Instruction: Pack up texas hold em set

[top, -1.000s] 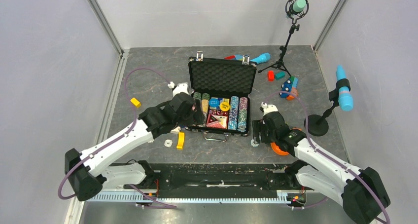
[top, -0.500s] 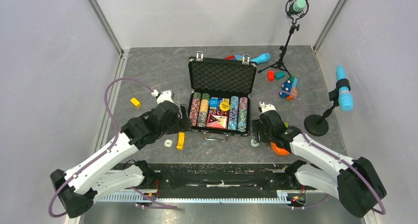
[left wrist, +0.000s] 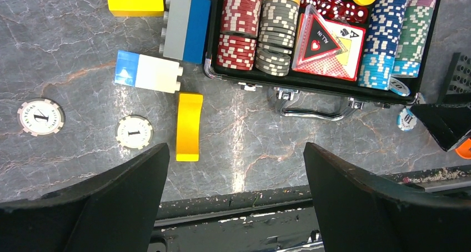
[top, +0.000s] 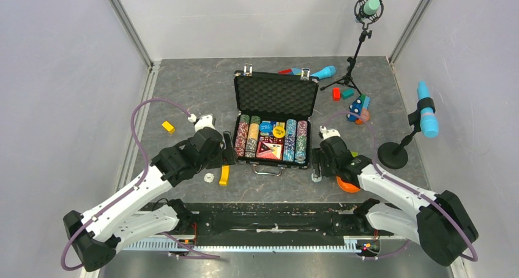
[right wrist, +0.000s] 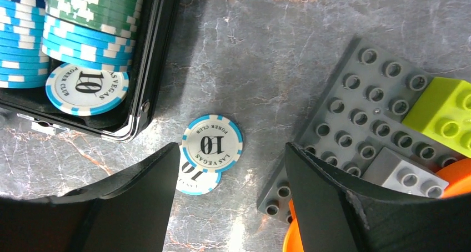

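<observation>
The black briefcase (top: pixel 275 120) lies open mid-table with its foam lid (top: pixel 275 94) raised; rows of poker chips (left wrist: pixel 261 35) and a card deck (left wrist: pixel 327 44) fill it. My left gripper (top: pixel 226 148) hovers by the case's left front corner. It is open (left wrist: pixel 236 149) over bare table, with nothing between the fingers. Two white chips (left wrist: pixel 134 131) (left wrist: pixel 40 116) lie loose to its left. My right gripper (top: pixel 317 166) is open (right wrist: pixel 232 152) at the case's right front corner. It is above two overlapping blue-and-white "10" chips (right wrist: pixel 213 142) on the table and touches neither.
A yellow block (left wrist: pixel 189 126), a blue-white block (left wrist: pixel 147 71) and a grey-blue block (left wrist: pixel 186 25) lie left of the case. A grey studded plate (right wrist: pixel 355 119), a lime block (right wrist: pixel 444 113) and an orange dish (top: pixel 349 185) sit under my right wrist. Microphone stands (top: pixel 398 149) and toy blocks (top: pixel 358 106) stand back right.
My left arm has pulled back from the case's left chip rows to the table beside the case. The right gripper has come down slightly.
</observation>
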Available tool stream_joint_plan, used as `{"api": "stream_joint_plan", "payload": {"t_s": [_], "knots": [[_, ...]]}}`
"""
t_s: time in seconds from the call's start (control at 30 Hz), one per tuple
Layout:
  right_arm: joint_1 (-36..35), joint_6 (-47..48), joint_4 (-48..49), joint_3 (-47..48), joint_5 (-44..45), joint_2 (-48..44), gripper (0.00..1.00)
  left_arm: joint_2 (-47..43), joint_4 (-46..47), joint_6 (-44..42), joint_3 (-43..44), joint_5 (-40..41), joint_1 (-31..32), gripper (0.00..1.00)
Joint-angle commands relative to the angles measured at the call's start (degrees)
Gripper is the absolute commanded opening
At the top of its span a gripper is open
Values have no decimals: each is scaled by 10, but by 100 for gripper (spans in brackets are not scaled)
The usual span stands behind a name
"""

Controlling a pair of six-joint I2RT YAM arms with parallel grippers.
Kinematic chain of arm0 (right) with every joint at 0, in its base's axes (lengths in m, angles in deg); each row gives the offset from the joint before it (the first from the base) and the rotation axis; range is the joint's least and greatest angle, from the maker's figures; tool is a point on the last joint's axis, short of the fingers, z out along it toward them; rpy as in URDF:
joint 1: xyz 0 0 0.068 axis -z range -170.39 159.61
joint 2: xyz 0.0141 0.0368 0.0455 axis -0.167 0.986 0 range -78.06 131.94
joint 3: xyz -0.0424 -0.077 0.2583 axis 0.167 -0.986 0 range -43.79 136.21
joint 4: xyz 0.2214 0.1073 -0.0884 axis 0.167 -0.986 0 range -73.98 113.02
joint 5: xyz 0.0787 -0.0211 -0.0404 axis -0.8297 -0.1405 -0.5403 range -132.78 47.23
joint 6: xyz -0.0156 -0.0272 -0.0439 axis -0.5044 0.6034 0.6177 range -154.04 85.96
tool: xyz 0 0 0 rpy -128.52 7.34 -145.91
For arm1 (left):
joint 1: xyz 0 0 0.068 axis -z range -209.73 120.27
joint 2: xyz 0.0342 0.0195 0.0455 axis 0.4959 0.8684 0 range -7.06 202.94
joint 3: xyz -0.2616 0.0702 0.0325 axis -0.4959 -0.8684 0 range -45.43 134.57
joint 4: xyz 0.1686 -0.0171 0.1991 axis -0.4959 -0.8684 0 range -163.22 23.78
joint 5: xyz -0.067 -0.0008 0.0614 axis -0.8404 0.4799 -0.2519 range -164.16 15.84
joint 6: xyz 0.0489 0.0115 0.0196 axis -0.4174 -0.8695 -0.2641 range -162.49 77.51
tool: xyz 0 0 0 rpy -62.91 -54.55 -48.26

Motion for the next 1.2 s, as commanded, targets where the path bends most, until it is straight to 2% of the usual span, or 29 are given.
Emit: {"api": "stream_joint_plan", "payload": {"t_s": [0.0,0.3,0.87,1.17], "knots": [[-13,-18,2,25,4,10,72,-11,20,20,-7,-5,-3,97],[-37,-42,-3,26,18,24,68,-19,29,19,-19,-11,-5,97],[-39,-58,14,28,25,61,59,-26,36,10,-29,-17,-13,97],[-39,-51,16,26,20,61,39,-22,41,12,-30,-23,-14,97]]}}
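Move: Almost between the right fingers, about 2 cm left of the right hand, level with it fore-and-aft and 1 cm lower, lies the upper loose 10 chip. The lower chip peeks out some 2 cm back and 1 cm left of it. The 10 chip in the case is roughly 4 cm ahead and 10 cm left of the hand; the grey baseplate is 3 cm ahead, 7 cm right. From the left hand the upper chip is about 33 cm right, 1 cm ahead, 15 cm below. Sliding left nearly 2 cm and sinking about 1 cm, the right hand centres itself over the upper loose chip, easing back a centimetre at first and then forward again, with hardly any wrist turn. Its fingers, already part open, narrow to about chip width and come up against opposite edges of the upper chip, starting to pinch it flat on the table. ##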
